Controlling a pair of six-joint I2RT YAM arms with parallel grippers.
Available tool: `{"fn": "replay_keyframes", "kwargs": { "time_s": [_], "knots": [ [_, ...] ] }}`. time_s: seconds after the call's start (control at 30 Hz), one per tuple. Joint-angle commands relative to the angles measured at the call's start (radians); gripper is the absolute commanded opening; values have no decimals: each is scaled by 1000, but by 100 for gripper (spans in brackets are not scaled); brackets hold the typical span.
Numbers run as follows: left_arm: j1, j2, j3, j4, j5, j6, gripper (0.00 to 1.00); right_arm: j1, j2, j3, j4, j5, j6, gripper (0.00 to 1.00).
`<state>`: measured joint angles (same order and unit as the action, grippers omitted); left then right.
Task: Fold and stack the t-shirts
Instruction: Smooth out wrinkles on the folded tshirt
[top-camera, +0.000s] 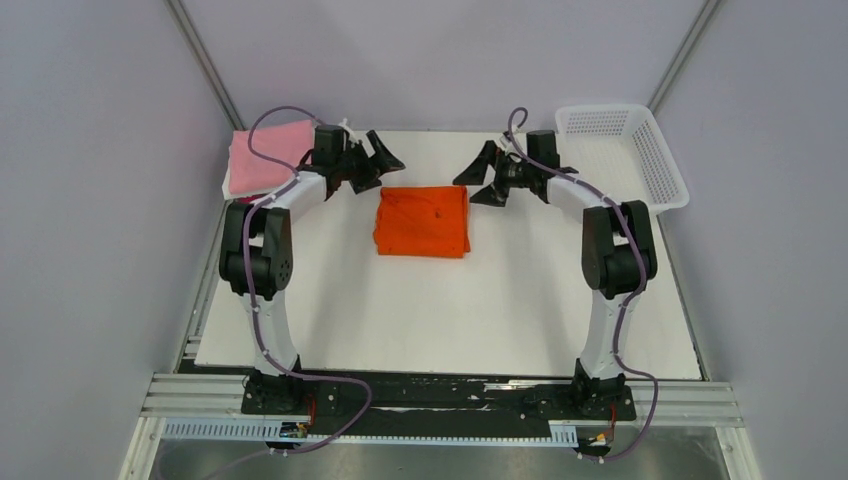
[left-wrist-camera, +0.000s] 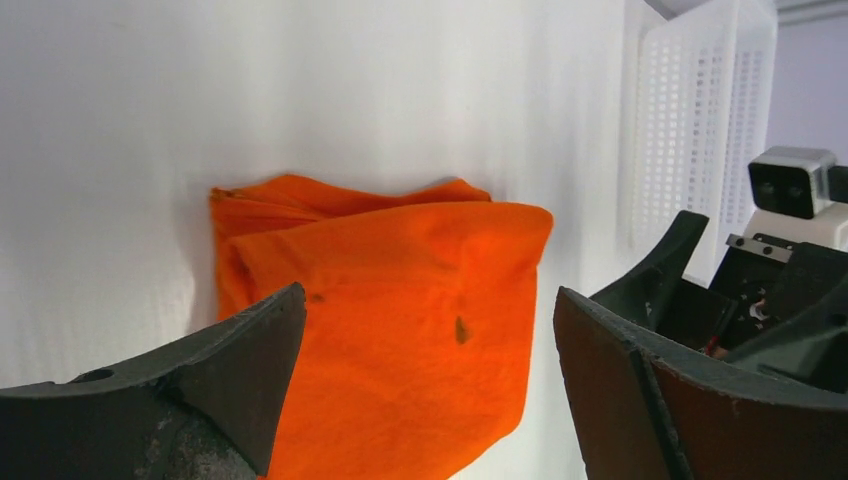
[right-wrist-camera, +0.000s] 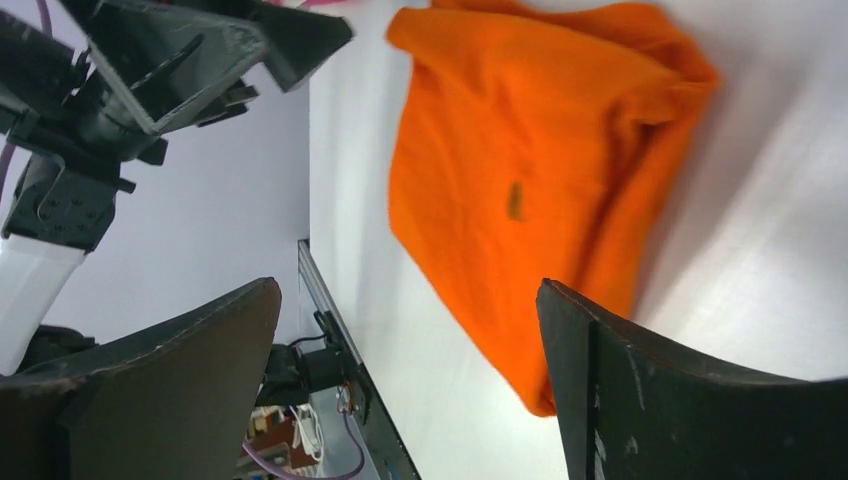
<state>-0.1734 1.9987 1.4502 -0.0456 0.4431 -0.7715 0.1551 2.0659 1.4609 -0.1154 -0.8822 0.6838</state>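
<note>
The orange t-shirt (top-camera: 422, 221) lies folded into a rectangle on the white table, mid-back. It also shows in the left wrist view (left-wrist-camera: 400, 320) and the right wrist view (right-wrist-camera: 530, 160), with small dark specks. A folded pink t-shirt (top-camera: 262, 155) lies at the back left corner, on other folded cloth. My left gripper (top-camera: 380, 160) is open and empty, just left of the orange shirt's far edge (left-wrist-camera: 430, 370). My right gripper (top-camera: 480, 175) is open and empty, just right of the shirt (right-wrist-camera: 410, 360). Both hover above the table.
A white plastic mesh basket (top-camera: 655, 150) stands at the back right corner and shows in the left wrist view (left-wrist-camera: 700, 110). The white table top (top-camera: 450, 310) reaches to the arm bases at the near edge. Grey walls close in both sides.
</note>
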Motion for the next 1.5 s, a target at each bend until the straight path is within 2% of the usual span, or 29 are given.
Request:
{"fn": "replay_keyframes", "kwargs": {
  "time_s": [0.0,0.17,0.33,0.47,0.57,0.67,0.8,0.9,1.0,1.23,1.33,1.47],
  "knots": [
    [-39,-2,38,-21,26,11,100,69,-27,51,39,-25,6,100],
    [-40,109,92,5,54,-24,100,78,132,186,90,-30,98,100],
    [-39,239,199,-43,4,-19,100,55,292,333,91,-10,150,100],
    [-32,327,275,-112,7,-16,100,31,382,372,91,0,182,100],
    [-28,324,254,-137,4,-8,100,31,420,367,91,11,177,100],
    [-26,258,171,-132,-40,4,100,28,437,367,88,1,182,100],
    [-26,183,169,-161,-66,52,100,28,368,372,66,-8,145,100],
    [-26,132,217,-211,-73,88,100,31,252,352,31,13,92,100],
    [-38,18,174,-202,-51,107,100,45,120,293,-6,41,32,100],
    [-91,-223,-141,-98,-23,84,100,127,-115,32,-4,88,8,100],
    [-119,-259,-272,-53,-11,57,100,166,-163,-80,39,71,35,100],
    [-124,-262,-365,-3,-3,39,100,179,-156,-193,139,54,95,100]
  ]
}}
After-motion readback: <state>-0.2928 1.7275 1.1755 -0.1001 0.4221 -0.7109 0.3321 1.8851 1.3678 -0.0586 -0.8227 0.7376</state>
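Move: The folded orange t-shirt has its middle about 7 cm back and 7 cm right of the left hand, 8 cm below it. From the right hand, that middle lies some 3 cm back and 8 cm left, again 8 cm down. The t-shirt stack is about 30 cm left and 8 cm farther out from the left hand; the white basket is roughly 38 cm right and 11 cm farther out from the right hand. Onto the folded t-shirt's far edge both open grippers come in from the corners, left hand rightward, right hand leftward and briefly up, then both forward and down, seeming to press there. The right hand holds low while the left eases back a few centimetres; both then rise and draw back over the cloth, roughly 12 cm, the left sinking again at the end. Fingers stay wide open. ##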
